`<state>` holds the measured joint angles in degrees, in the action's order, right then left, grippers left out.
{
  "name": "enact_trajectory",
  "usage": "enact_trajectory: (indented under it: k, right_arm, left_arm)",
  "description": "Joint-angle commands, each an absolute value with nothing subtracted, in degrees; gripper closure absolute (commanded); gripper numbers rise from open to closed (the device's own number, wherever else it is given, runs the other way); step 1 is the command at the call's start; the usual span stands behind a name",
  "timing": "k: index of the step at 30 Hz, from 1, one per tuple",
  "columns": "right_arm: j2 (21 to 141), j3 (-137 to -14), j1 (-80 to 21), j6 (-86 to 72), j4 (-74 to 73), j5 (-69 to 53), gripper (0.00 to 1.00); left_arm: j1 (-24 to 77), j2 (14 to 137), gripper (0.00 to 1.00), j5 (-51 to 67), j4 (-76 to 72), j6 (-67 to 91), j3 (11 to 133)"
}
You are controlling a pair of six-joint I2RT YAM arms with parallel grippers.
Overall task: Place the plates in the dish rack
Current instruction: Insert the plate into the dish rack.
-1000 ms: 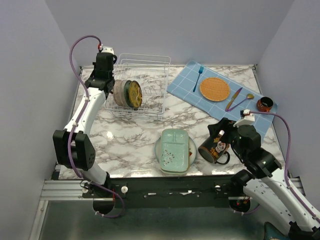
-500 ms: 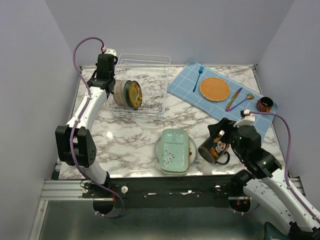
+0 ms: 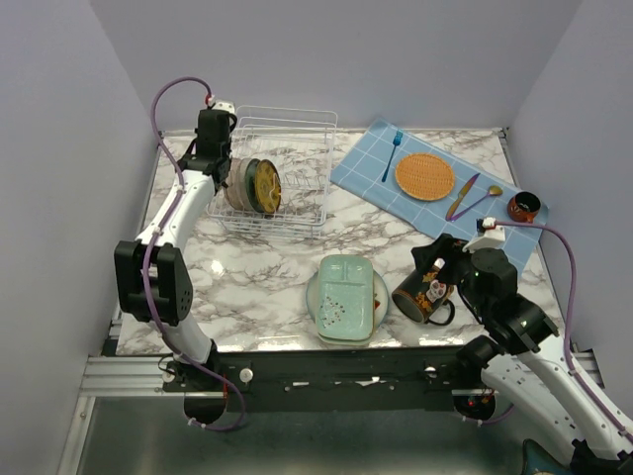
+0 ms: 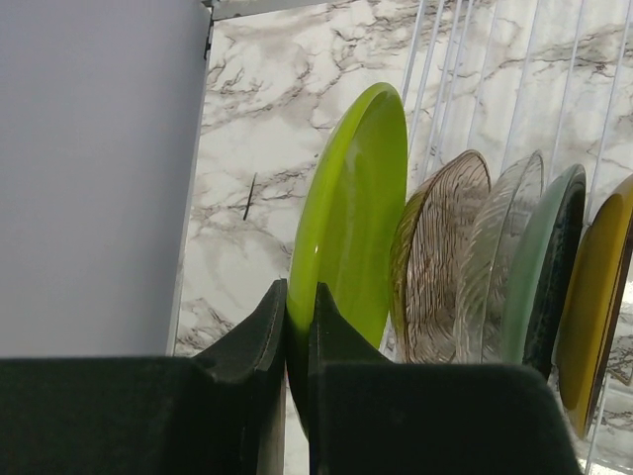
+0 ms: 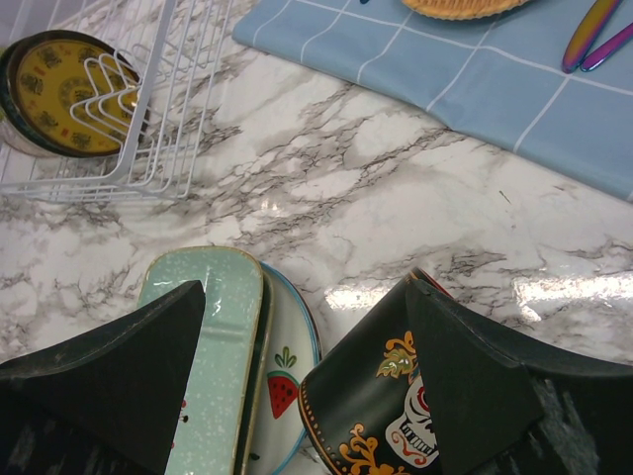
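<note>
My left gripper [image 4: 299, 309] is shut on the rim of a lime-yellow plate [image 4: 351, 218], held on edge at the left end of the white dish rack [image 3: 287, 112]. Beside it in the rack stand a brownish plate [image 4: 440, 247], a teal plate [image 4: 542, 277] and a yellow plate [image 4: 596, 297]. From above, the left gripper [image 3: 226, 168] is at the rack's left side. A mint-green square plate [image 3: 344, 294] lies on a watermelon plate [image 3: 380, 293] at the front. My right gripper [image 5: 307, 327] is open above the mug and the watermelon plate's edge, holding nothing.
A black decorated mug [image 3: 420, 292] lies on its side by the plate stack, under the right gripper. A blue placemat [image 3: 386, 188] at the back right carries an orange woven mat [image 3: 424, 176], a blue fork [image 3: 392, 155] and cutlery. A small brown cup [image 3: 523, 207] sits at the right edge.
The left arm has shifted slightly to the right toward the rack, still gripping the plate. The right arm has not moved.
</note>
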<state>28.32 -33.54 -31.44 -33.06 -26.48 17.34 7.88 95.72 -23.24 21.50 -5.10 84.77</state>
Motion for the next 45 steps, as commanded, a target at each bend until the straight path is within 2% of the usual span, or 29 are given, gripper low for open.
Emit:
enact_trajectory:
  k: [1,14,45]
  right_arm:
    - [27.42,-32.69,-31.46,-32.87,-27.25,18.37,0.09]
    - [27.86,-33.05,-31.46,-32.78,-26.81,17.93,0.09]
    - [27.25,-33.14,-31.46,-32.43,-27.07,17.84,0.09]
  left_arm:
    - [7.82,98.08,1.00,-23.20,20.92,-5.80,85.08]
    - [10.90,101.95,1.00,-32.77,24.08,-9.32,86.84]
    - [11.25,109.60,0.99,-29.53,35.07,-3.43,92.28]
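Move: The left hand still holds the lime-green plate by its upper edge, above the left end of the dish rack. Its slot's centre is about 14 cm below, some 2 cm ahead and 3 cm to the right. The brown glass plate stands roughly 6 cm right and 3 cm ahead, and the yellow plate 13 cm right and 3 cm ahead, both centred about 14 cm down. From the idle right hand the slot lies roughly 27 cm ahead, 48 cm left and 11 cm lower. The left hand, fingers staying shut on the lime-green plate, lowers it about 8 cm in two stages into the rack just left of the brown glass plate: a quick drop of nearly 5 cm, edging about 1 cm right, a near halt with a small creep forward, then down again as that creep is undone. Meanwhile the wrist tips the fingers some 15 degrees farther down and rolls slightly, left side up, ending with the hand low beside the brown plate's rim and the plate still pinched. ##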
